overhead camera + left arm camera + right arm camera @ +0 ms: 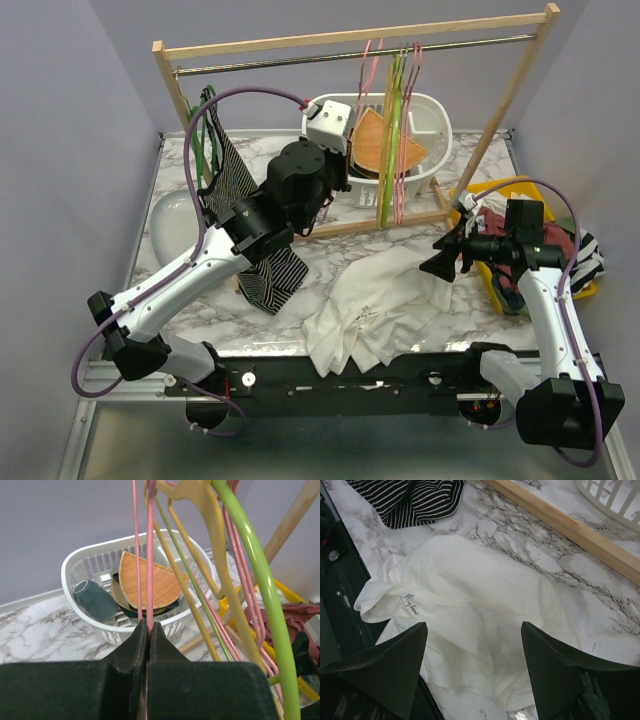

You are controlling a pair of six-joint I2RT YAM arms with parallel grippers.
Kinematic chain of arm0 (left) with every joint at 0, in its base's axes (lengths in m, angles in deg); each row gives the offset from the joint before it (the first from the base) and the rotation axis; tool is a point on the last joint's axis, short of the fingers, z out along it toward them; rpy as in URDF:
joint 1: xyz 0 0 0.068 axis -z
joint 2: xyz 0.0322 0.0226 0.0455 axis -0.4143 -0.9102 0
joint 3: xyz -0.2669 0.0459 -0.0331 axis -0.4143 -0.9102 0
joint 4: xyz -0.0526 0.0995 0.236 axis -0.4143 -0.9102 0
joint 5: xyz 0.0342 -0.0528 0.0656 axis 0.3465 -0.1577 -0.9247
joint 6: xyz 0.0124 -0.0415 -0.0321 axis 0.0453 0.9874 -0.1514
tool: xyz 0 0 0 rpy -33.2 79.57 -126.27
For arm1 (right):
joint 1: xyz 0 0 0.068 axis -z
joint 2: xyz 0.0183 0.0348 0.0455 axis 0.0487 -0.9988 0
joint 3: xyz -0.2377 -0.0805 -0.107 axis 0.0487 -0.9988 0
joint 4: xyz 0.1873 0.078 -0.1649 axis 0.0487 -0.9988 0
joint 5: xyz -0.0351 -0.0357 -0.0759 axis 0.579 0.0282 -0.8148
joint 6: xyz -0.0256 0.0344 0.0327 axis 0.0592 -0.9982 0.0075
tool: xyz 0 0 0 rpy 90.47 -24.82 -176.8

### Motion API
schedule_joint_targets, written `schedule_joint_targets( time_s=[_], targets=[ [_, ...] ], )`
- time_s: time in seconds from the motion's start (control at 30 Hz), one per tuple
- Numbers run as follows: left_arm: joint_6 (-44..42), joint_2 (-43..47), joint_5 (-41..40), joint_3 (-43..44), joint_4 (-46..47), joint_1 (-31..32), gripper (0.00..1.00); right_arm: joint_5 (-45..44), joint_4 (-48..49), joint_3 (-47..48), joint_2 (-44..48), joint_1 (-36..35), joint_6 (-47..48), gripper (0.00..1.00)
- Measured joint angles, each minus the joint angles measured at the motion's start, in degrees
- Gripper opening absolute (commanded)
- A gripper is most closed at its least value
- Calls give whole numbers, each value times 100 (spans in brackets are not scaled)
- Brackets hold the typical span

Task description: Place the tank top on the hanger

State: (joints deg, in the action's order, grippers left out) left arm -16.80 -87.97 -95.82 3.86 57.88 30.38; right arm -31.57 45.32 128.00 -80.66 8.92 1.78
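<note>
The tank top [375,305] lies crumpled and white on the marble table near the front edge, and it fills the right wrist view [470,580]. My right gripper [440,265] hovers open just over its right part, the two fingers spread wide with only cloth below them [474,630]. Up at the clothes rack, my left gripper [350,140] is shut on the thin pink wire of the hanger [149,555], which hangs from the rail [367,75]. The jaws [148,626] pinch the wire with no gap.
More pink, yellow and lime-green hangers [260,580] hang right of the gripped one. A white basket [432,112] with dishes stands behind the wooden rack [350,40]. A striped garment [250,200] hangs at left. A yellow bin [520,190] of clothes sits at right.
</note>
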Motion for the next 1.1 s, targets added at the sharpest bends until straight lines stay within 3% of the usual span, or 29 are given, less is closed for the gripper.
schedule_joint_targets(
  time_s=[0.4, 0.67, 1.1],
  targets=[
    [-44, 450, 361, -614, 577, 0, 0, 2, -2, 0, 0, 0, 15, 84],
    [-42, 1272, 649, -1322, 564, 0, 0, 35, -52, 0, 44, 2, 164, 84],
    [223, 2511, 1008, -1674, -988, 0, 0, 323, -363, 2, 273, 37, 678, 85]
  ],
)
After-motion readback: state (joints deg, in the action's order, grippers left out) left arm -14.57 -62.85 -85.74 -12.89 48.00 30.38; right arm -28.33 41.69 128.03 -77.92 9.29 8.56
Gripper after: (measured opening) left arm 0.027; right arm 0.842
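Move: The left hand already grips the pink hanger; the white tank top it is meant for lies spread on the table, roughly 13 cm back, 9 cm to the right and 42 cm below. The other hangers hang about 9 cm to its right and 3 cm ahead, about level with it; the white basket is some 22 cm ahead, 10 cm right and 35 cm down. From the empty right hand, the tank top is about 4 cm back, 14 cm left and 19 cm below. Back and to the left, slowly at first and then faster, the left hand draws the pink hanger about 12 cm away from the hanging cluster and the rail, its shut fingers keeping their pinch. It bobs up and down by a centimetre or two, ending slightly lower, while the wrist turns some 10 degrees clockwise. ##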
